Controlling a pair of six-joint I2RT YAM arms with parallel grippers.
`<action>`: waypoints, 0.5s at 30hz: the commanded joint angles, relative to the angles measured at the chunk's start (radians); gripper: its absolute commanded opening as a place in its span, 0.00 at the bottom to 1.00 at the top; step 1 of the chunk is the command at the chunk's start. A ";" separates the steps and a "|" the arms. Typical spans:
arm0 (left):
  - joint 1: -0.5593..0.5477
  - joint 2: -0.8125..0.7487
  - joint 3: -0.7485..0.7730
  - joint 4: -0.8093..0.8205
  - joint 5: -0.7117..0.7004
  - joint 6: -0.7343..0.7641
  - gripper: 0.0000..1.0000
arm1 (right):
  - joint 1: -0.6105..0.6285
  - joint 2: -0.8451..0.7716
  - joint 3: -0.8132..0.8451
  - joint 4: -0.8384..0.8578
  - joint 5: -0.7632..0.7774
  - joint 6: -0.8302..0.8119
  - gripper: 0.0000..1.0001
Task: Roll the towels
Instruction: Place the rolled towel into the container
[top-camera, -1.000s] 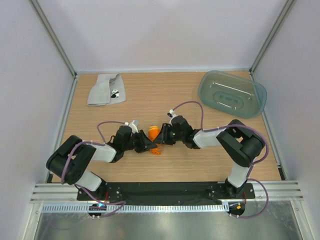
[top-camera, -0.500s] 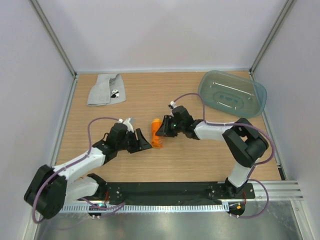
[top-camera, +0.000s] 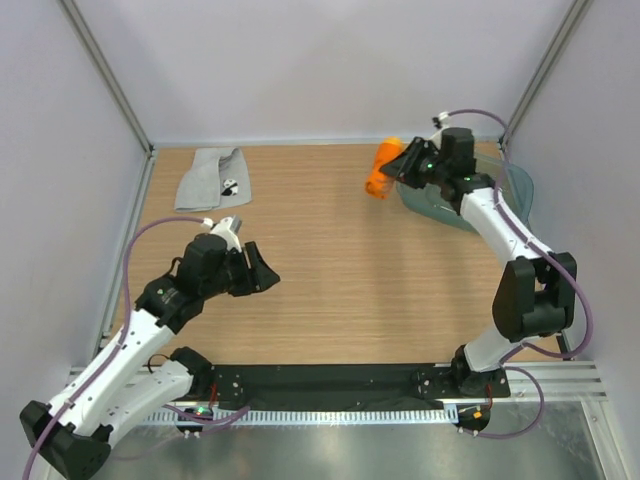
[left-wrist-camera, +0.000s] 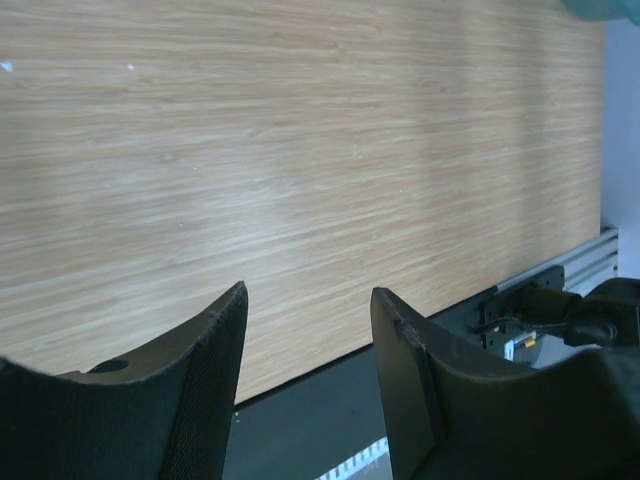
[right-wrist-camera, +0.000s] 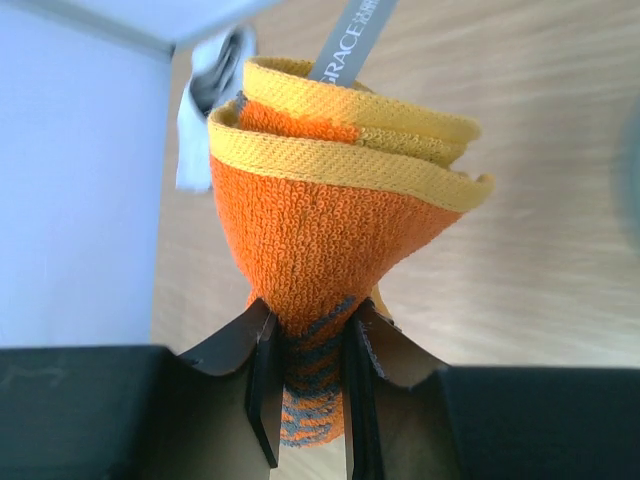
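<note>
The rolled orange towel (top-camera: 381, 170) with yellow edging and a grey pattern hangs in the air at the back right. My right gripper (top-camera: 402, 166) is shut on its lower end, just left of the tub. In the right wrist view the towel (right-wrist-camera: 330, 230) flares out above the pinching right gripper (right-wrist-camera: 308, 340), a grey label sticking out of its top. The light grey towel (top-camera: 211, 178) lies folded flat at the back left corner. My left gripper (top-camera: 266, 275) hovers over the table's left middle, open and empty. In its own view the left gripper (left-wrist-camera: 305, 330) shows bare wood and the black base rail between its fingers.
A translucent blue-green tub (top-camera: 422, 196) stands at the back right, partly covered by my right arm. White walls and metal posts close in the table on three sides. The black base rail (top-camera: 330, 380) runs along the near edge.
My right gripper carried the orange towel from the table's middle up to the back right beside the tub. My left gripper let go, opened and drew back to the left.
</note>
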 joint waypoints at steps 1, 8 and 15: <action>-0.004 -0.037 0.111 -0.199 -0.092 0.060 0.54 | -0.165 0.050 0.086 -0.069 -0.124 -0.035 0.08; -0.004 -0.089 0.160 -0.237 -0.180 0.139 0.55 | -0.373 0.221 0.179 0.006 -0.264 -0.006 0.06; -0.004 -0.098 0.129 -0.198 -0.157 0.140 0.55 | -0.441 0.436 0.216 0.308 -0.432 0.137 0.06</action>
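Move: Out to the right of the right hand, which still grips the rolled towel, the container's middle lies about 23 cm to the right, some 10 cm farther out and roughly 18 cm lower. The folded grey towel lies about 42 cm to the hand's left, some 9 cm farther out and 21 cm below. From the left hand the container is about 46 cm to the right, 34 cm ahead and 14 cm lower. Carrying the rolled towel over the left part of the container, the right hand sweeps about 17 cm right and 9 cm forward, staying nearly level at first, then sinking some 8 cm as it slows sideways. Its wrist turns clockwise and tips down, each roughly 10 degrees, and the fingers keep their pinch. The empty left hand draws off up and left, about 4 cm each way, then settles. ##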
